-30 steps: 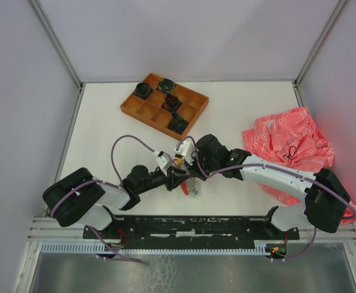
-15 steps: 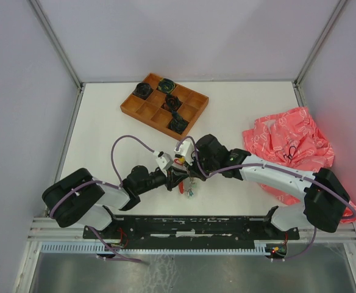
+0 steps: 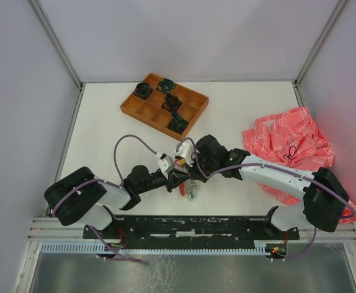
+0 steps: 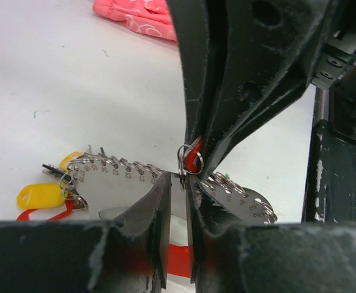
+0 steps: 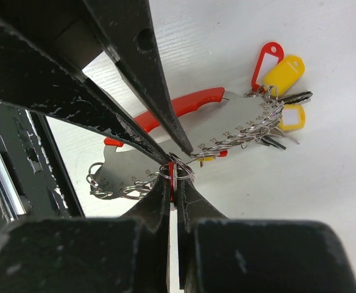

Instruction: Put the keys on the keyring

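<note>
The keyring is a grey numbered metal crescent edged with small hooks, with a red handle. My left gripper is shut on the plate's hooked edge. My right gripper is shut on a red-tagged key; its split ring touches the plate's edge just beside the left fingertips. Yellow-tagged keys and a red-tagged one hang at the plate's far end. In the top view both grippers meet over the keyring, near the front middle of the table.
A wooden compartment tray with dark coiled bundles sits at the back. A crumpled pink bag lies at the right. The enclosure walls stand close on both sides.
My left gripper's jaws have narrowed onto the keyring plate. Both arms have stayed almost in place, and the right gripper still holds the red tag.
</note>
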Robot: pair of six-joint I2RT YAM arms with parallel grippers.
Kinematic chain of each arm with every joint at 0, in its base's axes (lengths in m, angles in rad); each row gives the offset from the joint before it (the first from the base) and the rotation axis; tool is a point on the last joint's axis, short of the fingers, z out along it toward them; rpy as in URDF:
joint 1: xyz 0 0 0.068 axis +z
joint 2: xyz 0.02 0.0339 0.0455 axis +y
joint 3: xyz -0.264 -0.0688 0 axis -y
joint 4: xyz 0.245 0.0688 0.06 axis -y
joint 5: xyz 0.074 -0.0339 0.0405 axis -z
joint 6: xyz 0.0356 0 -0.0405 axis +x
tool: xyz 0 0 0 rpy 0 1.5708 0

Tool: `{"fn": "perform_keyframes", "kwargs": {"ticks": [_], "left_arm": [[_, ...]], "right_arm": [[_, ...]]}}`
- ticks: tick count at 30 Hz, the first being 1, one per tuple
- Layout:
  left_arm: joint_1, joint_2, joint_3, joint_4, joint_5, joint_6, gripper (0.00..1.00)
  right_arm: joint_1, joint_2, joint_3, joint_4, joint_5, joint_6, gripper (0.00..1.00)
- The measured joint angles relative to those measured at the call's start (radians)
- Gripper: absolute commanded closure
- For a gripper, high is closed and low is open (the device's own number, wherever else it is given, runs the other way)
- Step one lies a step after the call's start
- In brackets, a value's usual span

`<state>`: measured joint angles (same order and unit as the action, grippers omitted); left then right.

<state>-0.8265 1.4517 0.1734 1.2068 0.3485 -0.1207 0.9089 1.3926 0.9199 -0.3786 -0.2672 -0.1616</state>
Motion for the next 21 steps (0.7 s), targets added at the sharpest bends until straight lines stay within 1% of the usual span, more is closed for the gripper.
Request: {"fn": "perform_keyframes", "kwargs": {"ticks": [3,4,10,15,18,21], "left_arm": [[0.000,0.014,0.013,-0.006,0.025,0.016,0.95],[0.000,0.017,0.018,-0.012,0.033,0.021,0.97],[0.000,0.018,0.037,-0.053,0.064,0.051,0.97],[0.000,-0.014,0.037,-0.085,0.076,0.096,0.97],[-0.006,-0.039,0.037,-0.104,0.072,0.125,0.97],[-0.040,-0.077,0.037,-0.146,0.061,0.180,0.97]], "right_arm": [[-0.002,0.001,0.000,-0.010,-0.002,-0.001,0.99],[-0.002,0.001,0.000,-0.013,-0.002,-0.001,0.99],[-0.007,0.001,0.000,-0.037,-0.001,-0.003,0.99],[-0.071,0.005,0.004,-0.073,-0.013,0.017,0.99],[-0.100,0.033,0.033,-0.113,-0.022,0.035,0.99],[-0.106,0.078,0.069,-0.145,-0.030,0.050,0.99]]}}
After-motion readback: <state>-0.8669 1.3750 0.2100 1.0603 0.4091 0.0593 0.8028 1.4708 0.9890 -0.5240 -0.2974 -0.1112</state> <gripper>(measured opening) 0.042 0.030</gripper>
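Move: The small wire rings of the red tag sit about 1 cm right of the left fingertips, level with them. The right hand already pinches that tag; for it the keyring plate's middle is some 1 cm back, 1 cm left and 3 cm below. Of the right hand, the plate's red handle is roughly 1 cm back, 3 cm left, and the yellow tags about 5 cm ahead, 3 cm left, both some 4 cm lower. Left fingers shut on the wire rings; the right, keeping the red tag, draws 3 cm right, forward and down. ##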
